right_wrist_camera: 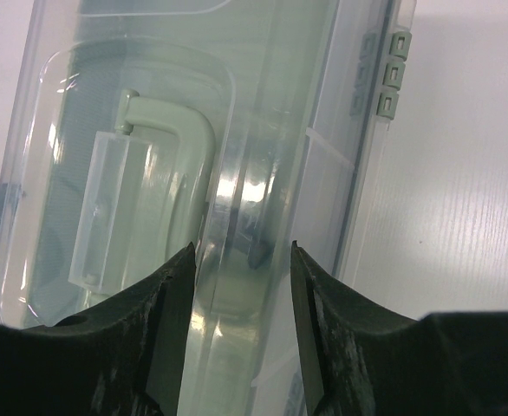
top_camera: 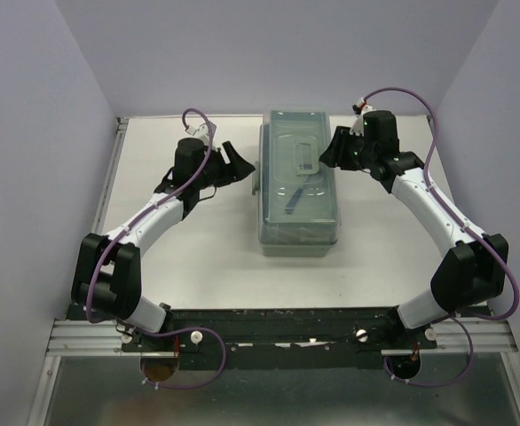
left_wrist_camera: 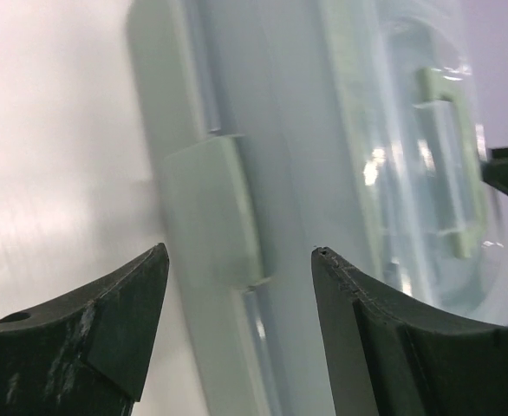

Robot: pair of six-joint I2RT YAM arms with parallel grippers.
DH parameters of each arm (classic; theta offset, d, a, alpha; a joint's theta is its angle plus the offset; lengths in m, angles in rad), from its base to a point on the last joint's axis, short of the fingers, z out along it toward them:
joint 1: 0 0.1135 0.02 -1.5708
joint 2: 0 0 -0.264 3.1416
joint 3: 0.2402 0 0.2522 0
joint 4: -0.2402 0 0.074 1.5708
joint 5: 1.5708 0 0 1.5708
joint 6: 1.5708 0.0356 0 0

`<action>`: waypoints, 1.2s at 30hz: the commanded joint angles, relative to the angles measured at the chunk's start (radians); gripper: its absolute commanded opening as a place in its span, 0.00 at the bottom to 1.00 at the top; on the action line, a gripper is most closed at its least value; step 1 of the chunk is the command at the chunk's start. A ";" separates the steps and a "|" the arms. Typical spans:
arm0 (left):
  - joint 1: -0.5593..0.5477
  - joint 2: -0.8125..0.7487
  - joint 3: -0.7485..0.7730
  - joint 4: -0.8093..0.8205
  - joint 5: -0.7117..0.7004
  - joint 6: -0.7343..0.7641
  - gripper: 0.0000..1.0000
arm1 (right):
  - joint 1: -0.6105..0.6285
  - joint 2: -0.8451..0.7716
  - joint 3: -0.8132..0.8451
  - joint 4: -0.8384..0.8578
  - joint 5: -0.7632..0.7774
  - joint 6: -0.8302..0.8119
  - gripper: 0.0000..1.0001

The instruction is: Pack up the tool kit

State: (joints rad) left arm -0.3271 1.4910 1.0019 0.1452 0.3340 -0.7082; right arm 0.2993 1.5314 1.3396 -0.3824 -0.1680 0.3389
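The grey-green toolbox (top_camera: 298, 182) stands shut in the middle of the table, its translucent lid down and its top handle (right_wrist_camera: 163, 130) folded flat. A dark elongated tool (top_camera: 297, 191) shows dimly through the lid; the other tools are not visible. My left gripper (top_camera: 242, 164) is open at the box's left side, its jaws (left_wrist_camera: 241, 250) on either side of a side latch (left_wrist_camera: 211, 212) without touching it. My right gripper (top_camera: 331, 149) is clamped at the box's right side, its jaws (right_wrist_camera: 241, 246) astride the lid's rim ridge (right_wrist_camera: 237, 199).
The white table (top_camera: 189, 257) is walled by a pale enclosure. A metal rail (top_camera: 109, 177) runs along the left edge. Small grey-green hinge tabs (right_wrist_camera: 395, 74) sit on the lid's edge. Both arms curve in from the near corners.
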 commanded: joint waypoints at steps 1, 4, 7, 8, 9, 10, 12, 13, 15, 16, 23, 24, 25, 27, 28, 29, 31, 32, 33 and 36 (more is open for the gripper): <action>0.037 0.064 0.035 -0.144 -0.047 0.013 0.76 | 0.026 0.032 -0.036 -0.061 -0.044 -0.006 0.54; 0.046 0.077 0.034 -0.176 -0.088 0.024 0.76 | 0.026 0.030 -0.039 -0.059 -0.039 -0.008 0.54; 0.051 0.110 0.050 -0.190 -0.099 0.038 0.76 | 0.024 0.027 -0.040 -0.059 -0.036 -0.009 0.54; 0.051 0.127 0.063 -0.206 -0.098 0.044 0.76 | 0.024 0.026 -0.040 -0.061 -0.036 -0.009 0.54; 0.051 0.146 0.073 -0.214 -0.098 0.047 0.76 | 0.026 0.026 -0.040 -0.061 -0.033 -0.011 0.54; 0.051 0.161 0.081 -0.216 -0.090 0.047 0.76 | 0.026 0.026 -0.042 -0.059 -0.034 -0.011 0.54; 0.049 0.193 0.093 -0.216 -0.073 0.047 0.76 | 0.026 0.026 -0.042 -0.061 -0.034 -0.012 0.54; 0.048 0.212 0.104 -0.222 -0.063 0.049 0.76 | 0.026 0.026 -0.043 -0.061 -0.034 -0.011 0.54; 0.045 0.241 0.119 -0.228 -0.053 0.053 0.76 | 0.024 0.027 -0.043 -0.059 -0.034 -0.012 0.54; 0.042 0.255 0.129 -0.228 -0.052 0.056 0.76 | 0.026 0.027 -0.043 -0.059 -0.036 -0.011 0.54; 0.007 0.314 0.191 -0.230 -0.030 0.072 0.76 | 0.026 0.026 -0.045 -0.058 -0.038 -0.009 0.54; 0.002 0.318 0.199 -0.222 -0.027 0.072 0.76 | 0.026 0.027 -0.045 -0.058 -0.036 -0.008 0.54; -0.009 0.321 0.207 -0.223 -0.027 0.073 0.76 | 0.026 0.027 -0.045 -0.056 -0.036 -0.009 0.54; -0.023 0.331 0.231 -0.233 -0.030 0.076 0.76 | 0.026 0.029 -0.043 -0.058 -0.039 -0.009 0.54; -0.027 0.336 0.244 -0.236 -0.029 0.079 0.75 | 0.026 0.029 -0.043 -0.056 -0.038 -0.009 0.54; -0.033 0.344 0.254 -0.243 -0.029 0.082 0.75 | 0.026 0.029 -0.043 -0.058 -0.039 -0.009 0.54; -0.043 0.353 0.265 -0.246 -0.029 0.082 0.75 | 0.026 0.030 -0.043 -0.058 -0.039 -0.011 0.54; -0.046 0.353 0.267 -0.246 -0.026 0.084 0.75 | 0.026 0.030 -0.045 -0.056 -0.039 -0.009 0.54; -0.052 0.356 0.270 -0.243 -0.024 0.084 0.75 | 0.024 0.030 -0.045 -0.058 -0.038 -0.011 0.54; -0.066 0.359 0.276 -0.230 -0.012 0.088 0.75 | 0.026 0.033 -0.046 -0.055 -0.041 -0.009 0.54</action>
State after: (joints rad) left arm -0.3325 1.8431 1.2350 -0.1345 0.2424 -0.6136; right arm 0.2993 1.5314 1.3365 -0.3786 -0.1680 0.3389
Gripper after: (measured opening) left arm 0.752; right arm 0.543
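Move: The toolbox's front latch is roughly 4 cm to the right of my left hand, 2 cm farther out and some 10 cm below. The lid handle lies beyond the latch, about 14 cm to my left hand's right, straight across and roughly at hand height. From my right hand, waiting at the lid's right edge, the latch is level fore-and-aft, some 16 cm to the left and 11 cm down. I drop my left hand about 11 cm down beside the box's left wall, swinging out to the left first and easing back right towards the latch as I settle, creeping about 3 cm forward. My wrist tips the open fingers down some 20 degrees, bringing the right finger low beside the latch, where it seems to bear on it. My right hand stays at the lid's right edge. ##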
